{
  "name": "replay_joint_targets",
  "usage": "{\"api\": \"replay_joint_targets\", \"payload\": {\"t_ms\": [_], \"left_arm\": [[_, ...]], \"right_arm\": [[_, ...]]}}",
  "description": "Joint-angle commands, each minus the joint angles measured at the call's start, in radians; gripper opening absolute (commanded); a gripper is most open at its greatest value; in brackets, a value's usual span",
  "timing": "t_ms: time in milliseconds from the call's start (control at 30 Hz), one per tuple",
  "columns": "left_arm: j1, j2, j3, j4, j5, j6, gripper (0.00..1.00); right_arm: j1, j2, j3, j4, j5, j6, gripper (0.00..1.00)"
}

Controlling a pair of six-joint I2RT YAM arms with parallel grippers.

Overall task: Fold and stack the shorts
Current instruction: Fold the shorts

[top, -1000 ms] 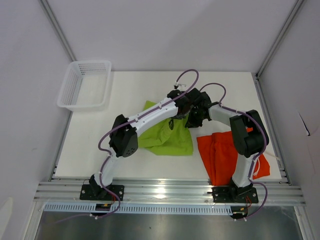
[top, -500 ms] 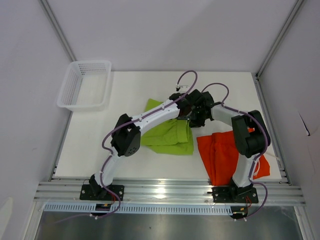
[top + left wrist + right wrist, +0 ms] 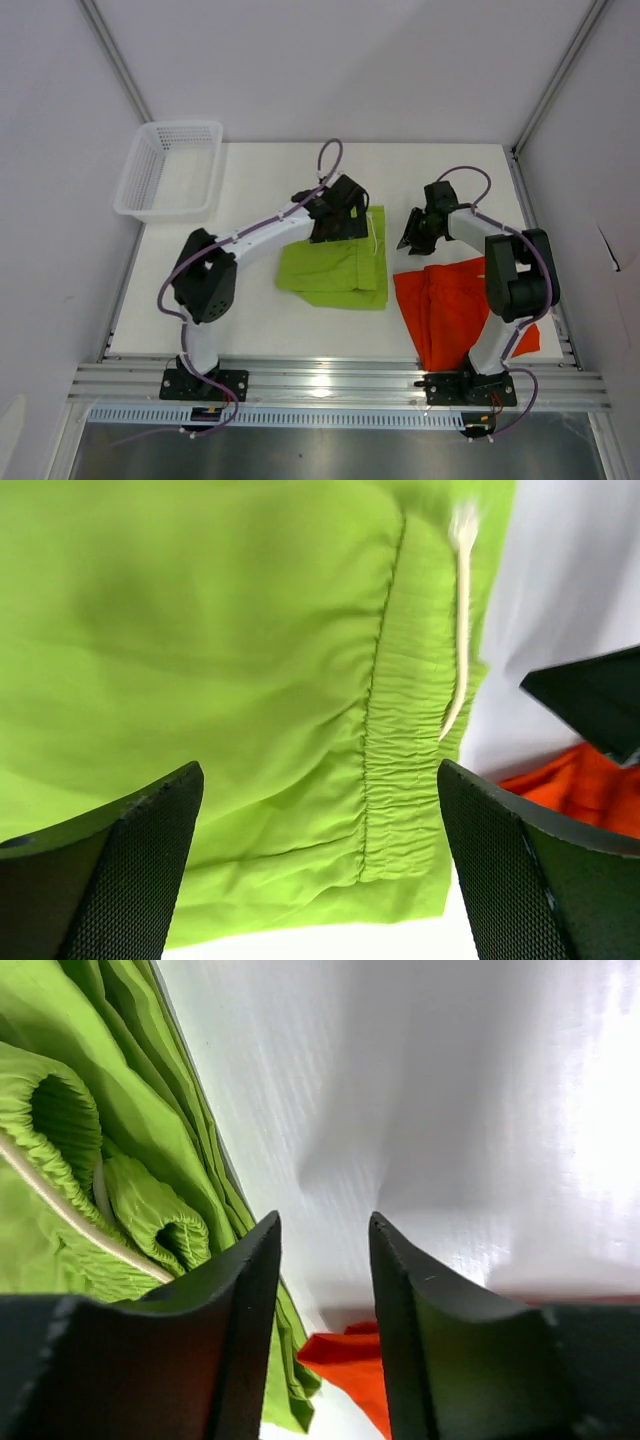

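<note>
The lime green shorts [image 3: 330, 270] lie folded flat in the middle of the table, waistband and white drawstring [image 3: 376, 236] at their right edge. The orange shorts [image 3: 455, 305] lie spread out to their right. My left gripper [image 3: 350, 222] hovers over the green shorts' far right corner. In the left wrist view, the left gripper [image 3: 320, 780] is wide open above the waistband [image 3: 405, 740], holding nothing. My right gripper [image 3: 412, 238] sits between the two shorts. In its wrist view, the right gripper [image 3: 323, 1230] is open over bare table, green shorts [image 3: 80, 1150] to its left and orange fabric [image 3: 350, 1360] below.
A white mesh basket [image 3: 170, 170] stands at the table's far left corner, partly over the edge. Metal rails [image 3: 330, 380] run along the near edge by the arm bases. Frame posts and grey walls close in both sides.
Both grippers have let go of the green shorts and opened. The left arm has swung left and the right arm right. The green shorts now lie folded over.
</note>
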Motion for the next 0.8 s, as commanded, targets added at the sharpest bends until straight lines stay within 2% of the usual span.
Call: {"api": "replay_joint_targets", "payload": {"t_ms": [0,133,167,233,367,433,567,600,667,700,733,767], "left_arm": [[0.067,-0.178,-0.102,0.132,0.063,0.052,0.99],[0.133,-0.276,-0.217,0.244,0.198,0.112,0.99],[0.163,-0.289,-0.239,0.25,0.216,0.125,0.99],[0.2,-0.31,-0.253,0.231,0.235,0.142,0.99],[0.324,-0.347,-0.341,0.224,0.265,0.162,0.99],[0.363,-0.359,-0.386,0.244,0.3,0.165,0.99],[0.432,-0.393,-0.461,0.269,0.31,0.166,0.99],[0.44,-0.399,-0.489,0.276,0.314,0.166,0.98],[0.452,-0.416,-0.504,0.281,0.32,0.162,0.98],[0.453,-0.439,-0.527,0.281,0.32,0.164,0.98],[0.456,-0.453,-0.53,0.279,0.319,0.161,0.98],[0.46,-0.467,-0.533,0.267,0.322,0.162,0.98]], "right_arm": [[-0.028,-0.081,-0.019,0.011,-0.041,-0.029,0.44],[-0.031,-0.157,-0.082,0.083,-0.121,-0.03,0.55],[-0.028,-0.173,-0.093,0.097,-0.14,-0.03,0.58],[-0.017,-0.206,-0.113,0.106,-0.163,-0.03,0.7],[0.029,-0.352,-0.15,0.1,-0.165,0.022,0.78],[0.092,-0.401,-0.156,0.058,-0.134,0.071,0.84],[0.269,-0.536,-0.213,0.039,0.05,0.3,0.86],[0.311,-0.597,-0.257,0.059,0.149,0.441,0.86],[0.47,-0.66,-0.306,0.07,0.299,0.616,0.84],[0.528,-0.689,-0.338,0.038,0.473,0.72,0.84],[0.587,-0.726,-0.349,0.025,0.545,0.89,0.84],[0.688,-0.737,-0.354,0.001,0.613,0.978,0.84]]}}
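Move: The left hand hovers some 8 cm above the green shorts: their near-left corner is about 16 cm to its left and 8 cm back, and the waistband strip about 6 cm to its right and 2 cm ahead. The right hand is low over bare table: the middle of the shorts' near edge is roughly 15 cm back and 17 cm to its left, their near-right corner 16 cm back and 5 cm left. The red shorts' middle is some 18 cm back and 13 cm right. Leftward over the shorts in an arc, up about 6 cm and down again, the left hand travels some 17 cm with fingers kept wide open and ends above their left edge, still clear of the cloth. The right hand lifts off the bare table, then swings back, up and left, about 13 cm each way, over the near-right part towards the near edge; its fingers open wide and their tips tilt forward and left. ##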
